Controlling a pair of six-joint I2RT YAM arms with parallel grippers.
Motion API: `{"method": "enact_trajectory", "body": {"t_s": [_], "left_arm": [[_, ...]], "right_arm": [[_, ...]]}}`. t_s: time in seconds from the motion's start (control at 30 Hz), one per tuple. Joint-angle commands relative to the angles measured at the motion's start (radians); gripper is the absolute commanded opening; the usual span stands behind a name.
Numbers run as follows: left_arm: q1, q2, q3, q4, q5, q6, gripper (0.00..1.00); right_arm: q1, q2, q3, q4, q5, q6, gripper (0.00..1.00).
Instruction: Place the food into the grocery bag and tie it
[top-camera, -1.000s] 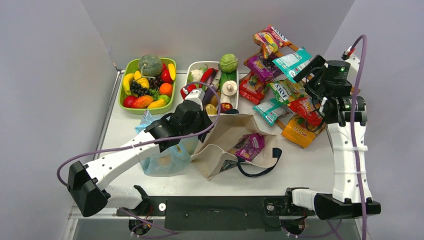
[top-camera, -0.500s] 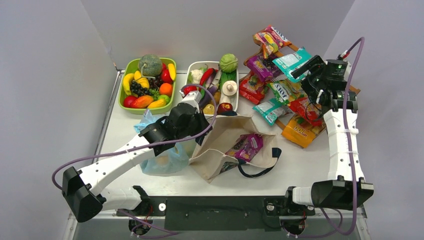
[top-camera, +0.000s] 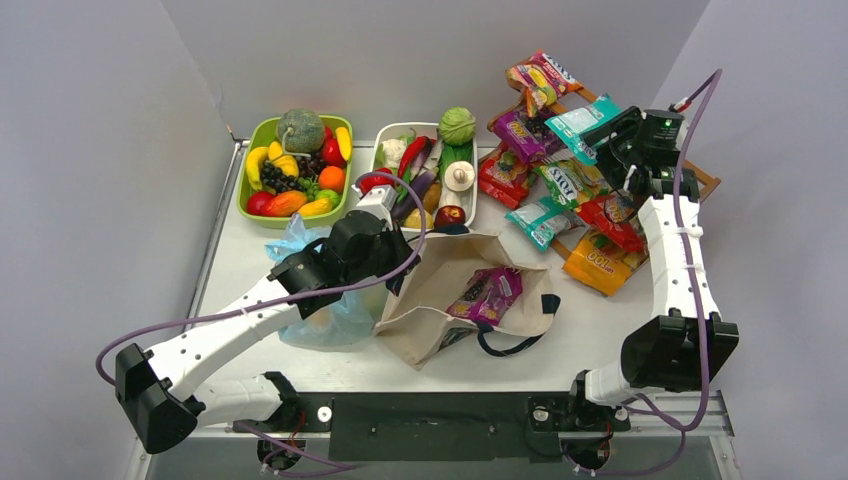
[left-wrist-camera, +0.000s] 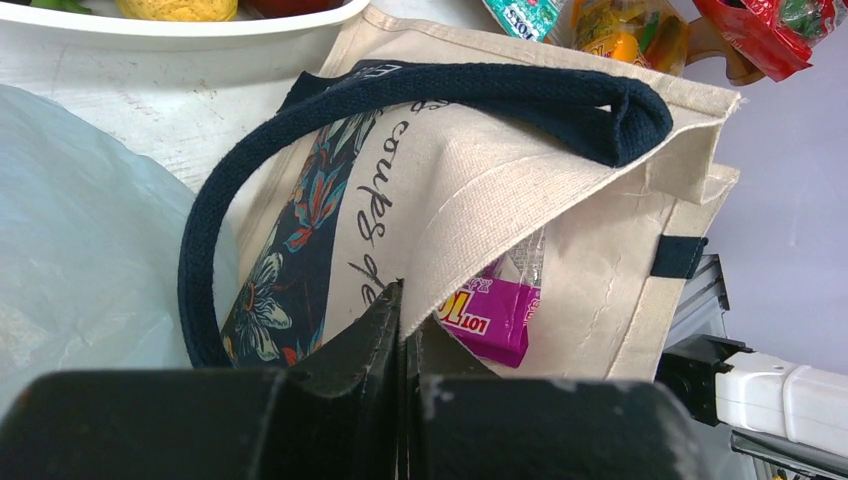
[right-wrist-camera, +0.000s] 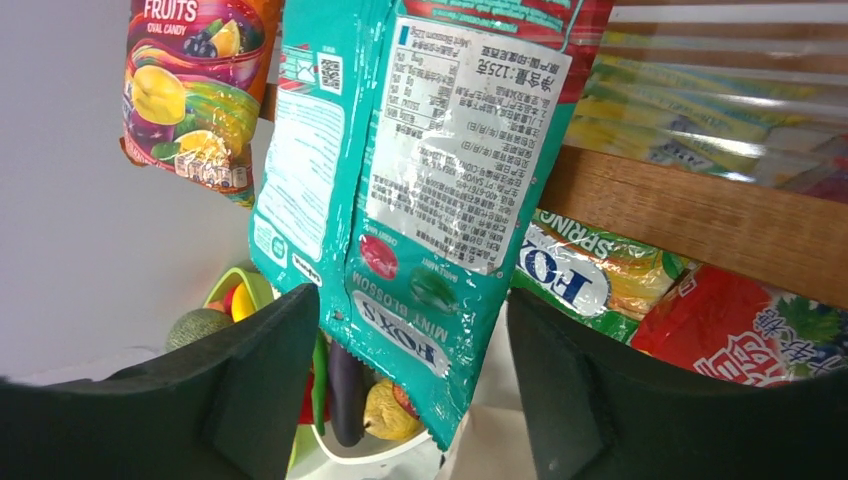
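Note:
The light-blue plastic grocery bag (top-camera: 335, 318) lies crumpled under my left arm; it also shows in the left wrist view (left-wrist-camera: 80, 250). My left gripper (top-camera: 396, 276) is shut on the far rim of the beige canvas tote (top-camera: 455, 262), pinching the fabric (left-wrist-camera: 470, 230). A purple snack packet (top-camera: 487, 293) lies inside the tote (left-wrist-camera: 492, 318). My right gripper (top-camera: 607, 133) is open, its jaws either side of a hanging teal mint packet (right-wrist-camera: 420, 200), not touching it. Toy fruit fills the green tray (top-camera: 248, 205); toy vegetables fill the white tray (top-camera: 381, 135).
Several snack packets (top-camera: 590, 215) lie and hang on a wooden rack (right-wrist-camera: 700, 215) at the back right. The tote's dark strap (top-camera: 510, 345) trails toward the front edge. Grey walls close in on the left, back and right.
My right arm has stretched farther back, bringing the open gripper up to the teal packet. My left arm has shifted slightly left and nearer, still holding the tote rim.

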Motion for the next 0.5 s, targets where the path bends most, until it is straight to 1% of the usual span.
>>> {"method": "enact_trajectory", "body": {"t_s": [0.0,0.03,0.07,0.1,0.13,0.2,0.23,0.27,0.33,0.37,0.4,0.47], "left_arm": [[0.007,-0.034,-0.006,-0.003,0.014,0.0,0.0],[0.007,-0.035,-0.007,-0.001,0.015,0.0,0.0],[0.007,-0.035,-0.007,-0.001,0.016,-0.001,0.0],[0.008,-0.035,-0.009,0.001,0.016,-0.002,0.0],[0.006,-0.035,-0.009,0.002,0.017,-0.002,0.0],[0.007,-0.034,-0.01,0.005,0.018,-0.005,0.0],[0.006,-0.033,-0.01,0.004,0.018,-0.006,0.0],[0.006,-0.034,-0.01,0.005,0.019,-0.006,0.0],[0.007,-0.033,-0.01,0.005,0.019,-0.007,0.0],[0.006,-0.033,-0.01,0.006,0.021,-0.008,0.0],[0.006,-0.034,-0.01,0.006,0.02,-0.009,0.0],[0.006,-0.033,-0.008,0.007,0.022,-0.01,0.0]], "right_arm": [[-0.006,0.004,0.023,0.06,-0.012,0.017,0.6],[-0.006,0.006,0.024,0.06,-0.013,0.016,0.53],[-0.006,0.007,0.025,0.06,-0.014,0.017,0.49],[-0.006,0.007,0.026,0.06,-0.014,0.016,0.42],[-0.006,0.006,0.026,0.06,-0.016,0.015,0.37],[-0.006,0.001,0.028,0.057,-0.019,0.009,0.23],[-0.006,-0.001,0.028,0.054,-0.02,0.007,0.19],[-0.006,-0.006,0.031,0.051,-0.022,0.005,0.12],[-0.006,-0.012,0.034,0.042,-0.025,-0.001,0.04],[-0.006,-0.014,0.037,0.039,-0.025,-0.003,0.02],[-0.006,-0.02,0.045,0.032,-0.027,-0.008,0.0],[-0.006,-0.028,0.057,0.022,-0.033,-0.014,0.0]]}}
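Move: The teal candy bag lies right at the right hand's open fingers, its middle about 5 cm ahead and some 3 cm higher, its lower end between them. The green candy bag is roughly 4 cm back, 1 cm left and 8 cm below; the purple candy bag some 8 cm ahead, 12 cm left and 5 cm lower. From the left hand the teal bag is about 23 cm forward, 32 cm right and 10 cm up. Almost in place, sinking barely half a centimetre at the start, the right hand shuts its fingers from about two-thirds open to fully closed and pinches the lower end of the teal candy bag between the tips. The wrist keeps its forward and downward slant. ##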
